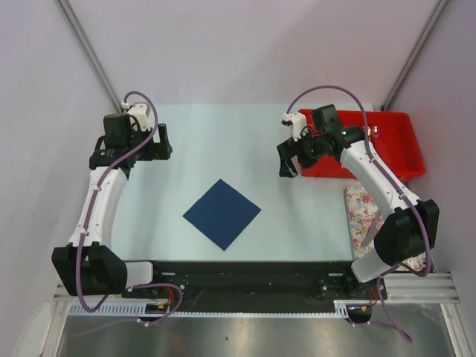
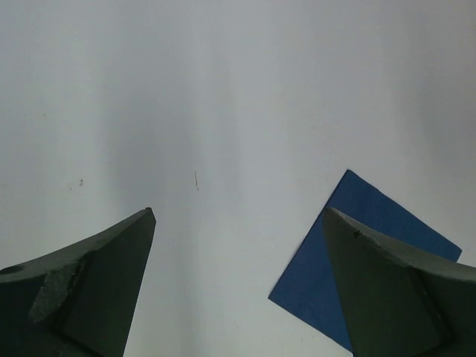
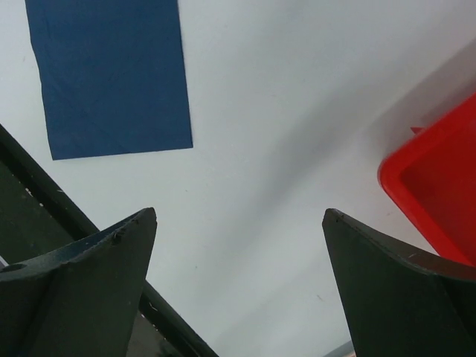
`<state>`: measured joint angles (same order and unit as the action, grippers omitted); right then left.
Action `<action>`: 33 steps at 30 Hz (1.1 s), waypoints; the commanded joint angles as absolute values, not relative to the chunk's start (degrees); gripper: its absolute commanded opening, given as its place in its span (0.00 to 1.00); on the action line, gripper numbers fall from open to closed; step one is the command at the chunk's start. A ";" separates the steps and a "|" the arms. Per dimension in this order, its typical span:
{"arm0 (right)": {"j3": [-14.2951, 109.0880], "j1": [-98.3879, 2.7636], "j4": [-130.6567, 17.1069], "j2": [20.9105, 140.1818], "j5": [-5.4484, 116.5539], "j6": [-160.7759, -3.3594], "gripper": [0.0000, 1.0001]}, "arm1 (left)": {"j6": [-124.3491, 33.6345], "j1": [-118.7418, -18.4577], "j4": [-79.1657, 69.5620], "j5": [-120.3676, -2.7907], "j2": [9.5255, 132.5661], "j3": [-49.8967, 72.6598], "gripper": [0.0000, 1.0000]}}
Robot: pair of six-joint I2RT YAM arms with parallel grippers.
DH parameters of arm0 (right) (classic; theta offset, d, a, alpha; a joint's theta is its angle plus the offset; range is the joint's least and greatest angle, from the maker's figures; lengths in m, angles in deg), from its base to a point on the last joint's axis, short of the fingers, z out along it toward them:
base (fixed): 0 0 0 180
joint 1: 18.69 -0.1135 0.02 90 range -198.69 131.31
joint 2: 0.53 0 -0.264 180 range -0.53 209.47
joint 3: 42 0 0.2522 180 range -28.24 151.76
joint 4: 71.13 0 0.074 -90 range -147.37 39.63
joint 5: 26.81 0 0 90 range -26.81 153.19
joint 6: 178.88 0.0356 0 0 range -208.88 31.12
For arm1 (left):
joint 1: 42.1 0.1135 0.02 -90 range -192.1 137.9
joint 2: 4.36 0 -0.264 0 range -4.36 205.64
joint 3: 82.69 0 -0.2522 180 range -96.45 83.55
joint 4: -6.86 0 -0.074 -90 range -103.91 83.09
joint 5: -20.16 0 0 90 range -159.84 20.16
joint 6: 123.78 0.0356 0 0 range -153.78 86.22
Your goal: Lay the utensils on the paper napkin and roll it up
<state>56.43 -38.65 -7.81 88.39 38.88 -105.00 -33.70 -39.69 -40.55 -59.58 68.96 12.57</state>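
Observation:
The dark blue paper napkin (image 1: pixel 222 213) lies flat, turned like a diamond, near the middle of the table's front half. It also shows in the left wrist view as the napkin (image 2: pixel 357 253) and in the right wrist view as the napkin (image 3: pixel 111 74). A slim grey utensil (image 1: pixel 370 227) rests on the flowered cloth at the right, partly hidden by the right arm. My left gripper (image 1: pixel 161 141) hovers open at the back left, empty (image 2: pixel 238 212). My right gripper (image 1: pixel 288 163) hangs open beside the red bin, empty (image 3: pixel 238 212).
A red bin (image 1: pixel 394 126) stands at the back right, its corner in the right wrist view (image 3: pixel 439 186). A white cloth with pink flowers (image 1: pixel 361 204) lies in front of it under the right arm. The black front rail (image 1: pixel 245 271) borders the table.

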 commanded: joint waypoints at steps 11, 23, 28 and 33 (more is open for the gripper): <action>52.80 -47.95 -19.48 95.87 40.69 -102.16 0.99 | -29.82 -39.64 -45.31 -63.60 62.35 14.91 1.00; 51.31 -56.73 -22.91 105.28 52.90 -97.06 0.78 | -29.65 -39.64 -45.40 -64.04 61.29 16.58 1.00; 51.39 -58.85 -23.62 108.01 55.81 -95.04 0.72 | -28.95 -39.64 -44.35 -63.78 60.86 17.28 1.00; 50.95 -60.52 -24.58 110.38 56.86 -94.16 0.68 | -28.68 -39.64 -43.65 -63.86 60.59 18.07 1.00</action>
<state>51.27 -59.35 -22.28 108.94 54.18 -95.91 -30.16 -39.69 -45.28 -63.56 62.34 17.27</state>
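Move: Below and to the left of the right hand lies the dark blue napkin: its middle about 21 cm left, 5 cm nearer the base and some 18 cm down, its right-hand corner only about 10 cm left and 3 cm back. The red bin's middle stands roughly 17 cm ahead and 19 cm to the right, 17 cm lower. From the left hand, the napkin's middle is about 18 cm right, 8 cm back and 22 cm below. Sinking about 15 cm and swinging some 10 cm left, with a slight draw back, the right hand comes away from the red bin and down to the napkin's right-hand corner. It goes left first, then mostly down, tilting its fingers some 15 degrees nearer vertical and closing them by about a third. The empty left hand eases back about 4 cm, fingers wide. ##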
